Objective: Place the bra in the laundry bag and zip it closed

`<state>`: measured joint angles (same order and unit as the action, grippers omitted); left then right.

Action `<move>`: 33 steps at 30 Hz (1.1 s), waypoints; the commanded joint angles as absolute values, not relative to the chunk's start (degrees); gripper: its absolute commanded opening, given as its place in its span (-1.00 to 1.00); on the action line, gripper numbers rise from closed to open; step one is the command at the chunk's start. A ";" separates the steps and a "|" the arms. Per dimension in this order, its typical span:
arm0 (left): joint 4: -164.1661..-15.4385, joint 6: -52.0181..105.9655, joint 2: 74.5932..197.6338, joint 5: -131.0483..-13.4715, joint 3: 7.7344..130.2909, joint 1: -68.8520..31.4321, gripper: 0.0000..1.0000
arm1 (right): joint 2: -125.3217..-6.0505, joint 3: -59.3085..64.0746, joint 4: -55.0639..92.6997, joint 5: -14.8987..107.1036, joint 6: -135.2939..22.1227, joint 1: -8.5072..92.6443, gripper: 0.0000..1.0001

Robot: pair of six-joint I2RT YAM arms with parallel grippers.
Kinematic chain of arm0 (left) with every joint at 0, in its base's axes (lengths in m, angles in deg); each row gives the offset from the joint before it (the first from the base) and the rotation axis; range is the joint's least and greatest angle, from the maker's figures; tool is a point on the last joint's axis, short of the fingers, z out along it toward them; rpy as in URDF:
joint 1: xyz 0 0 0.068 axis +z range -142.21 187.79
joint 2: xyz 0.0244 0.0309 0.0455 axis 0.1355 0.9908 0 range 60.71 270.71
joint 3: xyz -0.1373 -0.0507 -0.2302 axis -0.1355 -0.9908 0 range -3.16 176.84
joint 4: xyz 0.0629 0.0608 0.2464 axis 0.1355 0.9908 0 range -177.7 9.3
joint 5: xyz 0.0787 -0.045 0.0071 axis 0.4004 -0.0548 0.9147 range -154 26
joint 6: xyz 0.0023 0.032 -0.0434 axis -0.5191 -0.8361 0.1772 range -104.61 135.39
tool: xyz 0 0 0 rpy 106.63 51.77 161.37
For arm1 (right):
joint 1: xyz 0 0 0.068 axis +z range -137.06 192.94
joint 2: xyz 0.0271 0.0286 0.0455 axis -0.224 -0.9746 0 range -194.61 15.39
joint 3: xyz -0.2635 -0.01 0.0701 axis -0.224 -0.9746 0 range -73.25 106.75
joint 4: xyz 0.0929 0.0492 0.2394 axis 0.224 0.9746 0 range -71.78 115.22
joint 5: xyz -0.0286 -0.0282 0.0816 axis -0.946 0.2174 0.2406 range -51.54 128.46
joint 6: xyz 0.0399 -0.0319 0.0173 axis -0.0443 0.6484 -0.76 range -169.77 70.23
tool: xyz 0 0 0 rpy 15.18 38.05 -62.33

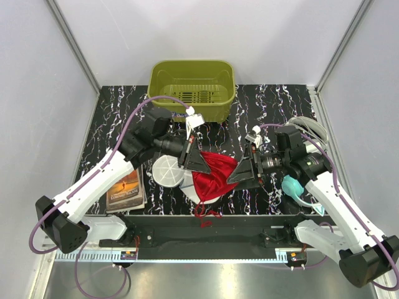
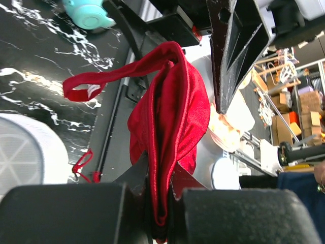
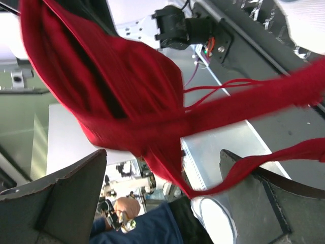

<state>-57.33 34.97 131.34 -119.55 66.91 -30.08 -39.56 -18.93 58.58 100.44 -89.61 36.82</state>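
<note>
The bright red bra [image 1: 215, 177] hangs in the air between the two grippers, over the table's front middle. My left gripper [image 1: 201, 162] is shut on a folded edge of it; in the left wrist view the fabric [image 2: 172, 117] rises out of the closed jaws [image 2: 165, 203]. My right gripper [image 1: 243, 169] stands open beside the bra. In the right wrist view the bra [image 3: 111, 86] fills the space in front of the jaws [image 3: 162, 173], and one strap drapes over the right finger [image 3: 264, 193]. The white round mesh laundry bag [image 1: 168, 171] lies on the table under the left gripper, its edge also in the left wrist view [image 2: 25, 152].
An olive-green basket [image 1: 192, 87] stands at the back middle. A book [image 1: 126, 190] lies at the front left. A teal rounded item [image 1: 293, 185] sits under the right arm, and a white bowl-like item with a grey rim [image 1: 308, 128] is behind it. Thin red straps [image 1: 206, 212] dangle over the front edge.
</note>
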 commanded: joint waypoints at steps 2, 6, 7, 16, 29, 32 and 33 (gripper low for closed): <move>-58.34 35.96 130.49 -122.18 68.91 -32.55 -1.00 | -40.76 -15.60 55.05 102.36 -90.64 40.18 0.99; -57.82 35.61 130.58 -123.85 68.39 -33.34 -1.00 | -42.17 -13.93 54.96 102.18 -89.32 41.77 0.99; -57.82 35.61 130.49 -124.11 68.39 -33.52 -1.00 | -42.35 -13.58 55.05 102.18 -89.06 42.03 0.99; -57.55 35.35 132.07 -127.10 68.39 -36.24 -1.00 | -44.11 -8.92 61.71 97.27 -76.68 45.63 0.99; -56.50 33.24 136.29 -128.86 72.08 -36.77 -1.00 | -45.51 -7.77 63.14 98.23 -70.51 49.59 0.71; -56.06 32.71 136.91 -128.86 72.08 -36.95 -1.00 | -46.04 -8.12 62.26 98.84 -71.39 49.59 0.24; -55.88 32.45 136.91 -128.77 72.08 -36.95 -1.00 | -46.13 -8.12 61.91 98.76 -71.65 49.59 0.12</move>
<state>-55.60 34.03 136.58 -126.11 69.57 -36.50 -45.66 -9.53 63.48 97.73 -71.75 49.04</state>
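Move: The bra hangs from the left hand's shut fingers, its middle about 2 cm right, 3 cm back and 4 cm below that hand; from the open right hand it lies roughly 5 cm left, level fore and aft, and 3 cm lower. The laundry bag is on the table some 25 cm beneath the left hand and 2 cm farther out, with the mesh disc about 11 cm left of that hand, 5 cm ahead and 25 cm down. The bra, still pinched in the left fingers, is carried about 4 cm back and some 2 cm right, towards the right hand, as the left hand turns 10 degrees or so clockwise. The right hand comes left and up around its free side, then back and slightly down, rolling and swinging counter-clockwise about 15 degrees each; its wide-open fingers start closing around that side only at the end. ##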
